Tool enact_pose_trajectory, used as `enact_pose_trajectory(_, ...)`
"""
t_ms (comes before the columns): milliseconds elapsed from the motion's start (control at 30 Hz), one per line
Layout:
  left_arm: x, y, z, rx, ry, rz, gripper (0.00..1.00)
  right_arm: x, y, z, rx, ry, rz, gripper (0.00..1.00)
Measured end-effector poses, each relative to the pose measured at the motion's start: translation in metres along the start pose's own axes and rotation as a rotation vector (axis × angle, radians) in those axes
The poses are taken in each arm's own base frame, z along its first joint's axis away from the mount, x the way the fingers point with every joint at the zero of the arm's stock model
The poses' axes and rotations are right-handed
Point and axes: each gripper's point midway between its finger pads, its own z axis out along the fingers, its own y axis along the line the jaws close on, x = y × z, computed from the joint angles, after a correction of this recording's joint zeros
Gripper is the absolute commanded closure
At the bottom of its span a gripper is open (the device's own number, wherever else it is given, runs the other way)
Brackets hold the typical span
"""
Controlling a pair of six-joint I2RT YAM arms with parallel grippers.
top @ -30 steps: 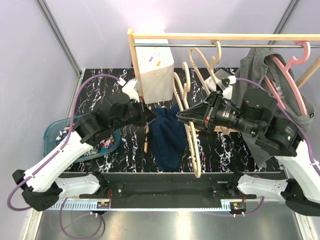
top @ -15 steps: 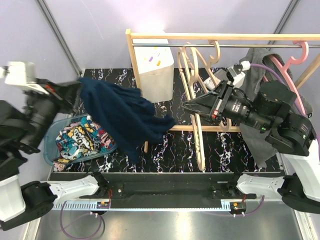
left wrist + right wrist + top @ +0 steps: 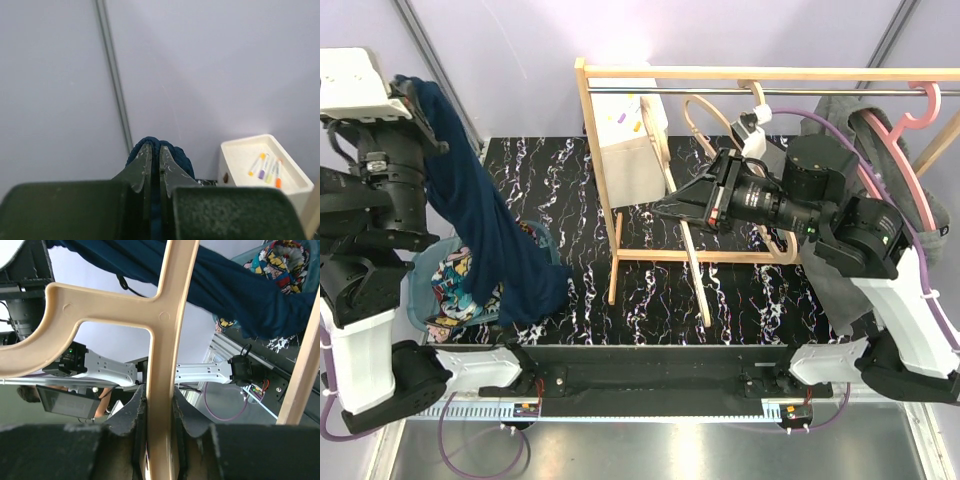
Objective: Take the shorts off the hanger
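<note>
The navy blue shorts (image 3: 485,230) hang off the hanger from my left gripper (image 3: 415,88), which is raised high at the far left and shut on a fold of them (image 3: 172,152). Their lower end hangs down over the teal basket (image 3: 418,290). My right gripper (image 3: 662,210) is shut on the wooden hanger (image 3: 697,285), whose hook is off the rail (image 3: 780,90). In the right wrist view the gripper (image 3: 160,397) clamps the hanger's bar (image 3: 167,315). Cartoon-print shorts (image 3: 452,285) lie in the basket. Dark grey shorts (image 3: 825,130) hang on a pink hanger (image 3: 905,165) at the right.
A wooden clothes rack (image 3: 595,160) stands across the back of the black marbled table (image 3: 650,300). A white box (image 3: 638,140) with markers sits behind its left post, also visible in the left wrist view (image 3: 260,165). Purple walls close in both sides.
My left gripper has carried the navy shorts up and further left, so they now hang slanting over the basket. The right gripper has moved the wooden hanger slightly leftward.
</note>
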Motion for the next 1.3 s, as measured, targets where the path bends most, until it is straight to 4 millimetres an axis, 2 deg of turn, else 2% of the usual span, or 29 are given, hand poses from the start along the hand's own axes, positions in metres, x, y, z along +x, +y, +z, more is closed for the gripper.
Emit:
enact_pose_trajectory(67,-0.006,0.008,0.002,-0.035,-0.025,0.025,1.00,0.001,0.002,0.003,-0.006,0.016,-0.010,1.00)
enact_pose_trajectory(167,0.001,0.018,0.007,-0.099,-0.014,0.059,1.00,0.002,0.002,0.010,0.001,0.039,-0.019,1.00)
enact_pose_trajectory(367,0.055,0.055,0.031,-0.253,0.126,0.140,1.00,0.009,-0.009,0.032,0.033,0.113,-0.014,1.00)
enact_pose_trajectory(500,0.090,0.066,0.043,-0.279,0.225,0.123,1.00,0.011,-0.021,0.044,0.067,0.155,0.001,1.00)
enact_pose_trajectory(600,0.107,0.078,0.042,-0.312,0.269,0.075,1.00,0.008,-0.024,0.048,0.072,0.160,0.008,1.00)
enact_pose_trajectory(667,0.111,0.084,0.040,-0.329,0.277,0.031,1.00,0.005,-0.023,0.047,0.071,0.155,0.005,1.00)
enact_pose_trajectory(767,0.100,0.086,0.039,-0.327,0.250,-0.021,1.00,0.000,-0.019,0.041,0.064,0.141,-0.003,1.00)
enact_pose_trajectory(900,0.061,0.089,0.037,-0.333,0.144,-0.074,1.00,-0.003,-0.016,0.037,0.057,0.136,-0.006,1.00)
enact_pose_trajectory(1133,-0.003,0.110,0.004,-0.414,-0.050,-0.101,1.00,-0.002,-0.018,0.036,0.063,0.140,-0.006,1.00)
enact_pose_trajectory(1233,-0.011,0.116,-0.008,-0.438,-0.086,-0.107,1.00,-0.002,-0.018,0.036,0.063,0.141,-0.006,1.00)
enact_pose_trajectory(1300,-0.002,0.117,-0.015,-0.449,-0.076,-0.111,1.00,-0.002,-0.018,0.037,0.061,0.141,-0.006,1.00)
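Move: Nearly above the blue basket, the left hand already holds the navy shorts by the waist; the basket lies about 8 cm to its left, 3 cm back and some 59 cm below. The rack's left foot stands about 18 cm to this hand's right and 4 cm farther out, at table height. From the right hand, still gripping the bare wooden hanger, the basket is roughly 36 cm left, 5 cm ahead and 46 cm down. Swinging the shorts left over the basket, the left hand travels about 11 cm left, first dipping 8 cm and reaching 5 cm forward, then drawing back and rising 10 cm. It turns some 20 degrees counter-clockwise, fingers tipping down, then up, waist still pinched. The right hand keeps the hanger, shifts a few centimetres left, forward and down, then holds. ##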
